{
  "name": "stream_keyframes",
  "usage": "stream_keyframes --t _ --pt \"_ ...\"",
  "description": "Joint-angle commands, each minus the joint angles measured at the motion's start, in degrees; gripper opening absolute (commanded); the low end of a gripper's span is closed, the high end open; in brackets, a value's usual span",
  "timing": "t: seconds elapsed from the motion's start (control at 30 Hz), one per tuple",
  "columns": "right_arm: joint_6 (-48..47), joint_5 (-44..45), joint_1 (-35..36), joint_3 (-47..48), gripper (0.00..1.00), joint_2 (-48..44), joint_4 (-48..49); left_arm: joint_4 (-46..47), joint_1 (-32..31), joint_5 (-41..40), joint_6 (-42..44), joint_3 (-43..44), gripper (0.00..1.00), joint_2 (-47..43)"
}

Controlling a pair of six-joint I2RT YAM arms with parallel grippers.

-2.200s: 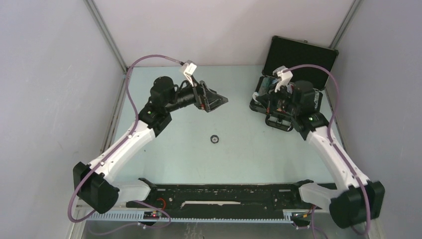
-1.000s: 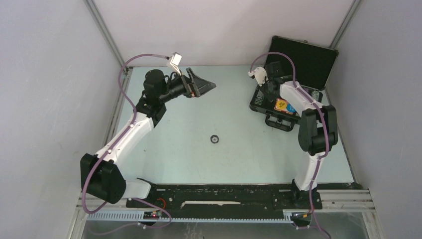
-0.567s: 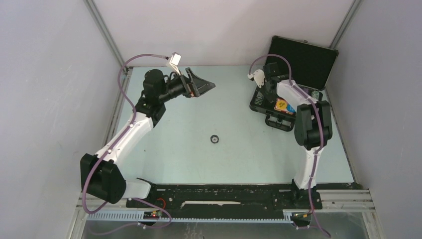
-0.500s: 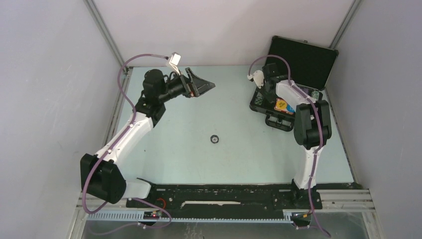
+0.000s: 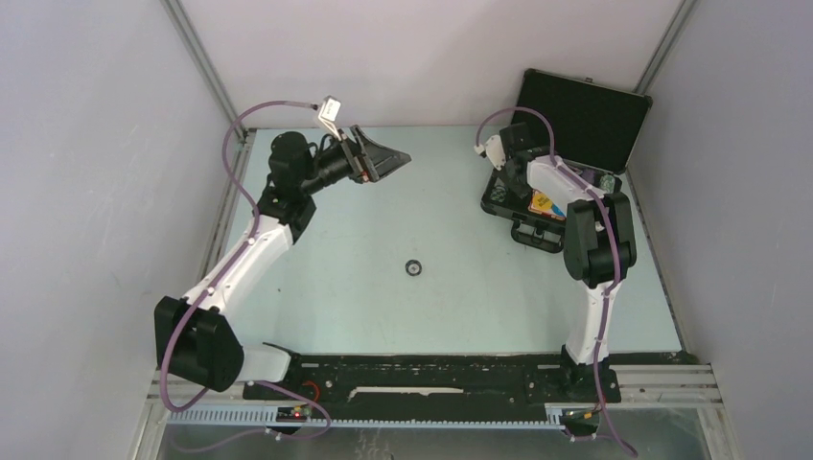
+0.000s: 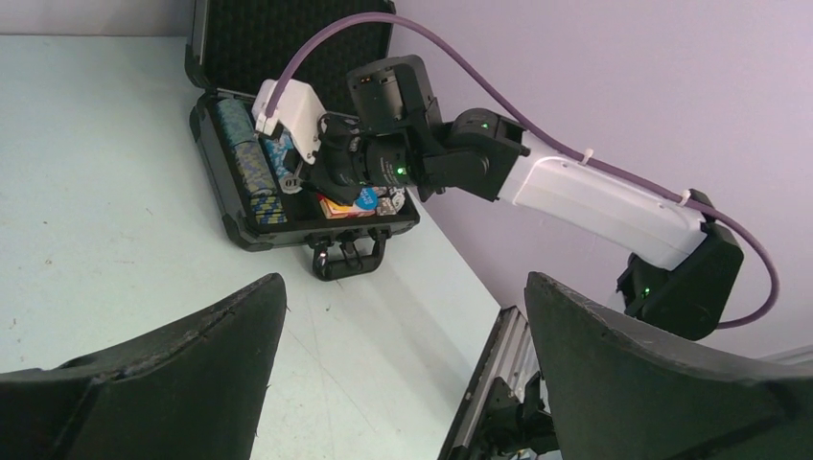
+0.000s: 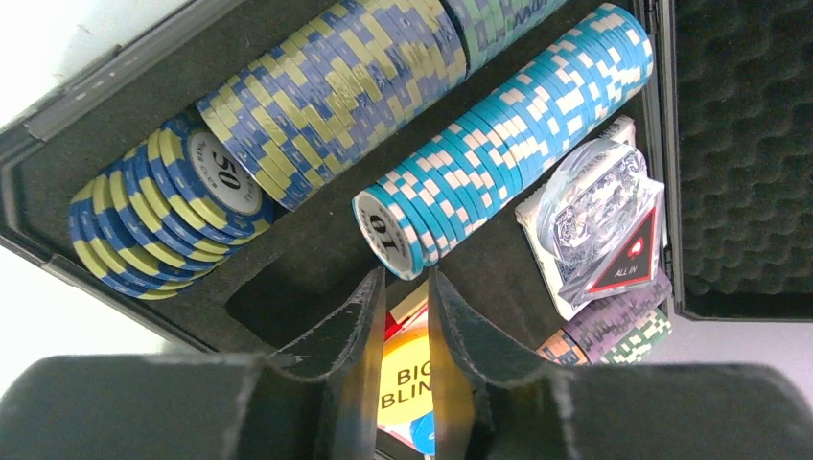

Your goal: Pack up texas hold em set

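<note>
The black briefcase point(image 5: 586, 107) stands open at the far right of the table, its lid upright. Inside lie a row of light blue chips point(image 7: 499, 125), a blue-and-yellow row point(image 7: 316, 96), a wrapped card deck point(image 7: 587, 196) and a triangular "ALL IN" token point(image 7: 628, 261). My right gripper point(image 7: 405, 276) points down into the case with its jaws a narrow gap apart. A yellow "BIG BLIND" disc point(image 7: 403, 379) lies below that gap, over a blue disc point(image 7: 422, 436). My left gripper point(image 6: 403, 283) hangs wide open and empty above the far left of the table point(image 5: 403, 156).
A small dark ring-shaped disc point(image 5: 414, 267) lies alone mid-table. The case handle point(image 6: 347, 257) faces the near side. The right arm point(image 5: 596, 240) rises steeply beside the case. Grey walls close in the table on three sides.
The right arm has folded upright and carried its gripper to the left part of the case. The left arm has drawn back a little to the left.
</note>
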Motion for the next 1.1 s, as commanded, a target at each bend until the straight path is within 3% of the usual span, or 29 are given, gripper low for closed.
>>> stream_keyframes --t 0.0,0.47,0.73,0.97,1.07 --pt "-0.87 2.71 0.45 -0.88 0.33 -1.09 1.88 5.24 1.27 2.34 -3.45 -2.01 1.00 -0.40" --pt "3.58 2.21 -1.23 -0.41 0.43 -2.77 3.75 6.91 1.95 2.98 -4.53 -2.30 1.00 -0.26" --pt "14.69 -2.49 -2.28 -4.41 0.57 -12.22 2.99 6.97 2.50 3.43 -5.05 -2.24 1.00 -0.27" --pt "22.15 -0.51 0.81 -11.68 0.66 -23.62 0.81 6.51 2.58 2.91 -4.27 -2.20 1.00 -0.57" --pt "24.74 -5.83 3.71 -16.92 0.74 -30.41 1.46 5.30 2.58 2.27 -3.62 -1.96 1.00 -0.71"
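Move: The black chip, alone on the table, lies about 28 cm to the right hand's left, 20 cm back and some 4 cm lower. The blue chip row's middle is about 4 cm ahead and 1 cm right of this hand, 1 cm lower; the card box with the blind buttons is 4 cm back and 7 cm right. From the left hand the black chip is about 7 cm back, 4 cm right, 31 cm below. The right hand opens wider at the blue row's near end, then lifts about 9 cm and draws back. ##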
